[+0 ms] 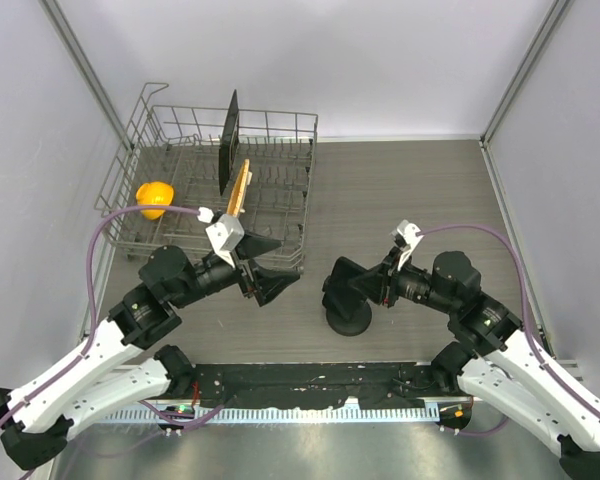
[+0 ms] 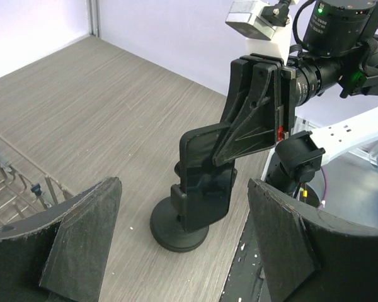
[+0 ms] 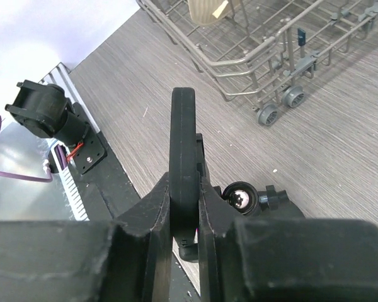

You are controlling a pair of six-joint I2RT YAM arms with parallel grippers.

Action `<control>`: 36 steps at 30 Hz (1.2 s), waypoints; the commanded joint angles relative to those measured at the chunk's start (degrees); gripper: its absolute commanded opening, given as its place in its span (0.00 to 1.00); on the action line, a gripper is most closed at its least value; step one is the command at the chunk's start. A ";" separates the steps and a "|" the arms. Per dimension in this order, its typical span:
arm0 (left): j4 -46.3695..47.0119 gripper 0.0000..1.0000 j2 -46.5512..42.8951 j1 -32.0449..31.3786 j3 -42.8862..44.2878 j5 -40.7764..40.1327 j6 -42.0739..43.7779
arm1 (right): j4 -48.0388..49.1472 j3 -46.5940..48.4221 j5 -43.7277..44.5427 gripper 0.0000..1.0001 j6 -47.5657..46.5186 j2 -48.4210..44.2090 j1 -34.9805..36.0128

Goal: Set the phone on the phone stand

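My right gripper is shut on the phone, a thin black slab held upright by its upper part. The phone hangs directly over the phone stand's round disc base, with its lower part against the stand's upright. I cannot tell whether it rests on the stand. In the right wrist view the phone is edge-on between my fingers, and the stand's ball joint and knob show just to its right. The stand base sits on the table. My left gripper is open and empty, to the left of the stand.
A wire dish rack stands at the back left. It holds an upright black square plate, a wooden board and an orange cup. The rack's near corner lies beyond the phone. A black base strip runs along the near edge.
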 commanded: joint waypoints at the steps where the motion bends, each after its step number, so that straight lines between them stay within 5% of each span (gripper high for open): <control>1: -0.73 0.85 -2.39 0.19 1.33 -0.68 -1.36 | 8.64 1.36 -8.02 0.01 1.93 2.33 0.26; 7: -3.45 0.85 -5.64 0.11 2.29 -1.47 -1.10 | 25.94 -1.44 -20.68 0.01 5.53 6.54 0.61; 17: -6.70 0.86 -11.62 0.19 5.63 -1.65 -1.80 | 30.18 6.63 -12.53 0.01 -5.27 22.34 13.96; 26: -8.46 0.88 -19.26 0.11 8.80 1.78 -3.12 | 40.71 15.76 -12.87 0.01 -7.74 37.83 16.26; 36: -14.18 0.89 -21.03 0.19 16.27 4.59 -2.86 | 41.08 33.42 -11.65 0.01 -11.34 56.02 23.02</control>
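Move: The right hand already pinches the phone on its stand. The phone's middle lies about 2 cm ahead, 3 cm left and 4 cm below, with the phone stand 3 cm ahead, 3 cm left and some 10 cm below. The bare table spot it is taken to is about 27 cm left, level ahead, 15 cm down; the dish rack corner is 13 cm ahead, 15 cm left. From the left hand, the phone is 2 cm ahead, 14 cm right and 14 cm below. Leftward, with gathering speed, the right hand carries its closed grip about 23 cm at nearly constant height, bowing back slightly midway, turning some 30 degrees counter-clockwise and drawing phone and stand along in front of the dish rack. The empty left hand, fingers still wide open, withdraws up, left and back, clearing the way. ##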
